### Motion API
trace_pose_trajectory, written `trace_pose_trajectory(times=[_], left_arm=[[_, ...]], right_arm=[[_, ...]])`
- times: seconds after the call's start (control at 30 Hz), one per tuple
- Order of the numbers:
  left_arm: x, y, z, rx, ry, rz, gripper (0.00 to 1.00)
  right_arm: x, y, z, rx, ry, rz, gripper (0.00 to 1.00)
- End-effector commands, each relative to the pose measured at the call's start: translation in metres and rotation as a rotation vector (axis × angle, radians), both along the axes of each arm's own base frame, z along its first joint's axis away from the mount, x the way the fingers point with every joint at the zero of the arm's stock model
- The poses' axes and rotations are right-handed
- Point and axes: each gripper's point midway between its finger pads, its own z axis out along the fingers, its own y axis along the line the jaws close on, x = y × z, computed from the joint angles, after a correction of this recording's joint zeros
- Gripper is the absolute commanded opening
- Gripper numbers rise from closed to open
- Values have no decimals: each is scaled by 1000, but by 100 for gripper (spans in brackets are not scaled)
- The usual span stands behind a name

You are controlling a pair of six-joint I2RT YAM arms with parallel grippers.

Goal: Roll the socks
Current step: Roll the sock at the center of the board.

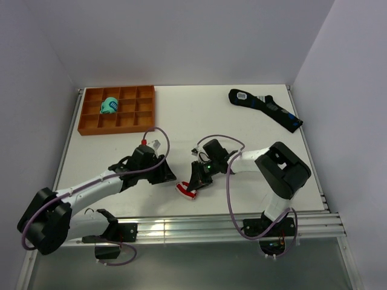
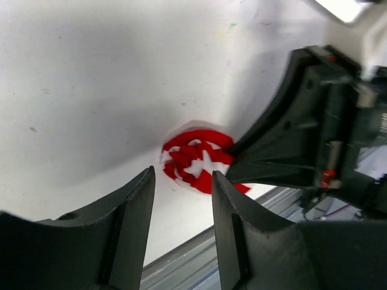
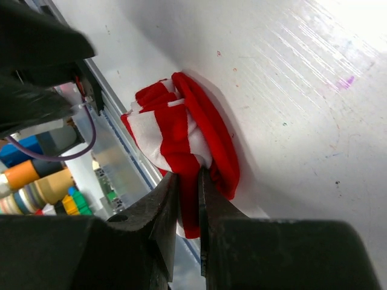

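Observation:
The red and white striped socks lie bunched in a roll near the table's front edge, also seen as the socks and the socks in the wrist views. My right gripper is shut on a fold of the socks, fabric pinched between its fingers. The right gripper sits just right of the roll. My left gripper stands open a short way from the socks, nothing between its fingers. In the top view the left gripper is just left of the roll.
An orange compartment tray at the back left holds a teal sock bundle. A long black sock with blue patches lies at the back right. The aluminium rail runs along the table's front edge close to the socks.

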Motion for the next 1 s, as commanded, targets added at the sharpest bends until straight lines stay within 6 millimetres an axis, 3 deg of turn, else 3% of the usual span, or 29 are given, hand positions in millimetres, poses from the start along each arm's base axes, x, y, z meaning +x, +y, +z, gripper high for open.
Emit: trace_pose_trajectory(times=[0.0,0.17,0.37,0.4,0.47,0.97], left_arm=[[7,-7,21,-101,-74,36,48],[-10,-7,22,-152,-62,57,49],[-27,-4,5,-178,-12,109,55],[-26,-4,5,-200,-27,122,57],[-26,-6,5,-229,-18,149,70],[-32,-19,-10,-241,29,234,68]], right_arm=[[-22,-35,-40,-219,132,-47,12],[-21,-33,-44,-218,152,-79,12],[-18,-28,-44,-211,175,-115,12],[-18,-27,-43,-212,188,-127,12],[-19,-28,-44,-216,196,-138,12],[-21,-20,-48,-170,305,-248,12]])
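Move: The rolled striped sock lies about 5 cm back, 6 cm to the right and 4 cm below the left hand, which is empty and half open. The right gripper's fingertips are just past the sock, some 5 cm back and 8 cm right of the left hand. The table's front edge is about 14 cm straight back. The right hand already pinches the sock, its bulk about 2 cm left and 1 cm back of that hand, at its height. The right fingers keep the sock pinched almost in place, the wrist rolling about 15 degrees. The left hand lifts a centimetre, then swings back some 4 cm and down, ending with a nudge right towards the free end of the roll; its fingers spread from half open to well open and its wrist turns about 15 degrees. It comes up close, with no clear touch. ##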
